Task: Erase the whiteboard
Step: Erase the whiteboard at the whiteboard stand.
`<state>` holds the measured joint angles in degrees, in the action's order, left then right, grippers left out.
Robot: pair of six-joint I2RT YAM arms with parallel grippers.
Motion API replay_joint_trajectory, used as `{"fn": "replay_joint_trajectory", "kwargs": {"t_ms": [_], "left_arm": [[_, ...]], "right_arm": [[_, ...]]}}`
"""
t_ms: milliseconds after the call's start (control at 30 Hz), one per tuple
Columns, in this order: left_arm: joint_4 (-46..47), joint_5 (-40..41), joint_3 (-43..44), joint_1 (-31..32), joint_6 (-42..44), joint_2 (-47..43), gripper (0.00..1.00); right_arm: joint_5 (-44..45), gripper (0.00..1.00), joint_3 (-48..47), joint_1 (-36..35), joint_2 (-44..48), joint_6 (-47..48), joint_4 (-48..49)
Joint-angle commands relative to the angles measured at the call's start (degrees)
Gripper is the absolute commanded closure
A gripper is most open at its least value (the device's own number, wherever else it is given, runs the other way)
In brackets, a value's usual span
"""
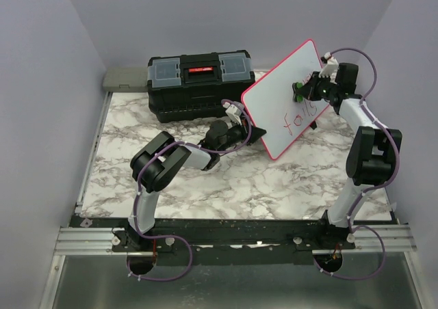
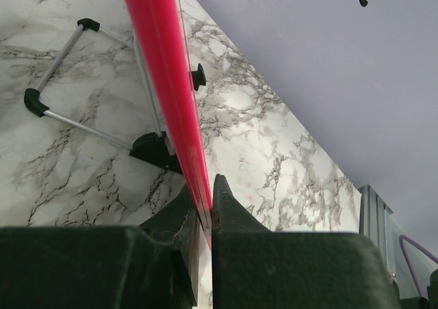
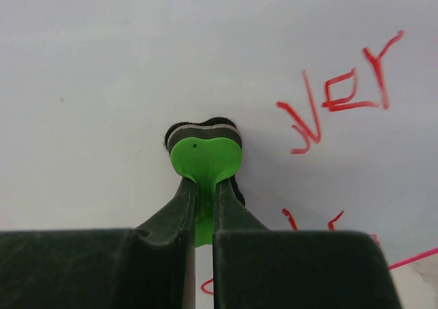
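The whiteboard (image 1: 284,93) stands tilted up on edge at the back right, white with a pink-red rim and red handwriting (image 1: 298,121) on its lower part. My left gripper (image 1: 256,134) is shut on its lower-left rim. In the left wrist view the red rim (image 2: 164,83) runs down into that gripper (image 2: 204,201). My right gripper (image 1: 306,90) is shut on a green eraser (image 1: 299,91) pressed against the board's face. In the right wrist view the eraser (image 3: 205,158) sits on the white surface (image 3: 137,63) beyond my gripper (image 3: 204,194), with red writing (image 3: 342,100) to its right.
A black toolbox (image 1: 198,83) with a red label sits at the back of the marble table (image 1: 226,186), left of the board. A grey flat piece (image 1: 124,80) lies behind its left end. The board's wire stand with black feet (image 2: 68,70) rests on the table.
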<state>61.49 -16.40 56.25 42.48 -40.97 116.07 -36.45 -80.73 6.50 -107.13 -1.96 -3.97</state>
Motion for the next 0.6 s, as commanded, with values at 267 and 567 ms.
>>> {"fn": "replay_joint_trajectory", "kwargs": {"t_ms": [267,567], "left_arm": [[1.96,-7.88,0.76,1.99,3.79,0.74,1.0],[1.98,-8.0,1.23,1.99,3.71,0.91,1.0]], "right_arm": [[23.66,0.99,0.53,0.06,-1.1,-1.03,7.27],[4.91,0.99,2.35,0.47,-1.11,11.57,-5.55]]}}
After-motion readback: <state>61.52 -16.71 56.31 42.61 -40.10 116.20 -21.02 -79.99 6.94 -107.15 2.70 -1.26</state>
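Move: The red letters "ver" still on the whiteboard lie about 6 cm ahead of the right hand and 4 cm to its right, roughly level with it or slightly above. The word "fails" stands about 3 cm back, 1 cm right and 6 cm lower; the board's right edge is some 9 cm ahead and 7 cm right. From the left hand, "ver" is about 18 cm ahead, 18 cm right and 4 cm up. The green eraser, still pinched in the right hand and against the whiteboard, is swept about 5 cm right and up to 3 cm forward along its face towards "ver", then curls back and down by a centimetre or so. The wrist twists some 15 degrees clockwise, easing back slightly, and its left side dips. The left hand keeps its grip on the board's red edge, staying put. ##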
